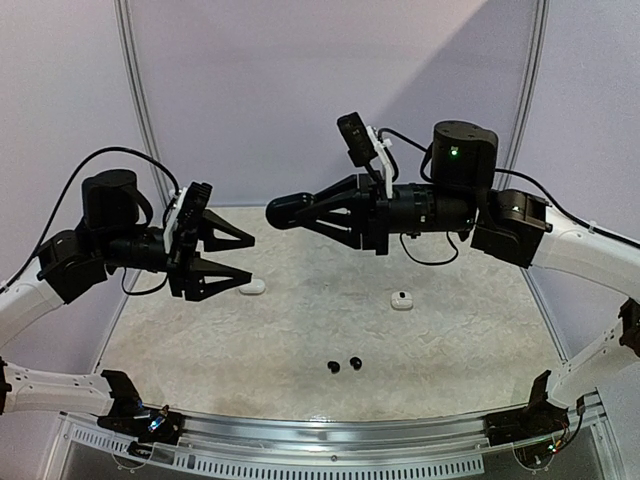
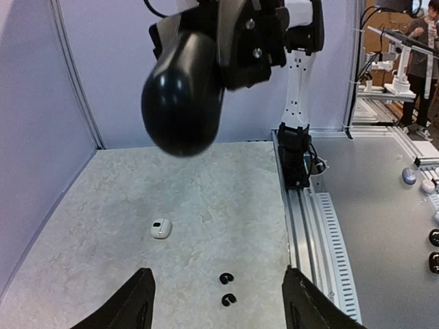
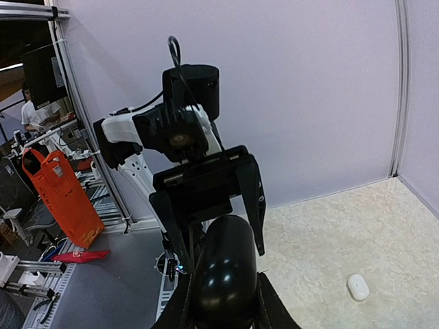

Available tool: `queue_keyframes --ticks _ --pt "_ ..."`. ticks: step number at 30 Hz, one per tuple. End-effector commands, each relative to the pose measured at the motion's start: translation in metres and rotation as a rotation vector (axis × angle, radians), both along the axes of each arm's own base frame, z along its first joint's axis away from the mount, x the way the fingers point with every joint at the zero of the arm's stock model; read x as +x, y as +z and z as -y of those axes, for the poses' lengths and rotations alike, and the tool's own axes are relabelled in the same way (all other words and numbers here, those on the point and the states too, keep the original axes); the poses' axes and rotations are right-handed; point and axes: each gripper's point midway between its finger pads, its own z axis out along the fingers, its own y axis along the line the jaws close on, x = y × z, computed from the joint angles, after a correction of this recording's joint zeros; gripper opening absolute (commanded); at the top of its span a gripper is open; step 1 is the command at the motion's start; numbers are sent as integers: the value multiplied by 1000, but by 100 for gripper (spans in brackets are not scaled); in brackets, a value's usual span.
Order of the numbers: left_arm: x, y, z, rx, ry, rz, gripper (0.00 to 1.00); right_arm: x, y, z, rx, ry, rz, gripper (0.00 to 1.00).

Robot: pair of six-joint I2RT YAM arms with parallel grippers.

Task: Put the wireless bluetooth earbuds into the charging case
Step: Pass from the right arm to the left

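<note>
A glossy black charging case point(image 1: 283, 211) hangs in the air above the table's far middle, and my right gripper point(image 1: 312, 212) is shut on it. In the right wrist view the case point(image 3: 225, 260) fills the gap between the fingers of that gripper point(image 3: 223, 305). Two round black earbuds point(image 1: 333, 367) point(image 1: 354, 362) lie side by side on the table near the front middle; the left wrist view has them point(image 2: 226, 278) point(image 2: 229, 299) far below. My left gripper point(image 1: 248, 258) point(image 2: 218, 273) is open and empty, a little lower than the case point(image 2: 182, 92) and just left of it.
A small white rounded piece point(image 1: 253, 286) lies on the table below the left gripper. Another with a dark spot point(image 1: 402, 300) point(image 2: 160, 228) lies right of centre. A metal rail point(image 1: 330, 435) runs along the table's front edge, and pale walls close the back and sides.
</note>
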Motion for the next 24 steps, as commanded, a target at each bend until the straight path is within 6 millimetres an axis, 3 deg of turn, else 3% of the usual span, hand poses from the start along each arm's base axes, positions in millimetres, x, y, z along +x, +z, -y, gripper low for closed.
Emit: queue_keyframes --ticks 1,5,7,11,13,20,24 --pt "12 23 -6 -37 58 248 67 -1 -6 -10 -2 39 -9 0" --pt "17 20 -16 31 96 592 69 5 -4 -12 -3 10 -40 0" --pt "30 20 -22 79 177 879 73 15 -2 -13 -9 -45 -67 0" --pt "53 44 -28 125 379 1552 85 47 -7 -15 -41 -221 -241 0" --pt "59 47 -27 161 436 1726 89 51 -6 -18 -33 -236 -311 0" --pt "54 45 -23 205 413 1911 90 63 -12 -15 -8 -249 -568 0" --pt "57 52 -22 217 431 1931 90 64 -16 -15 -19 -257 -587 0"
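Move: The black charging case, clasped in the right fingers, has its middle some 4 cm to the left of the right hand. From the empty left hand it lies about 10 cm to the right, 2 cm ahead and 8 cm higher. On the table about 34 cm below the left hand, the left white case stands some 20 cm ahead and 5 cm to the left; the black earbuds lie around 19 cm to the hand's right and 3 cm back. No touch between the left fingers and the black case yet, while the right fingers keep their hold on it. The left hand rolls about 100 degrees around its pointing direction, top side turning back towards the base, opens wider and goes some 6 cm forward, ending a little higher and closer to the case, fingers swung forward and slightly up. The right hand shifts about 6 cm forward too, rolling its forward side down some 30 degrees. ##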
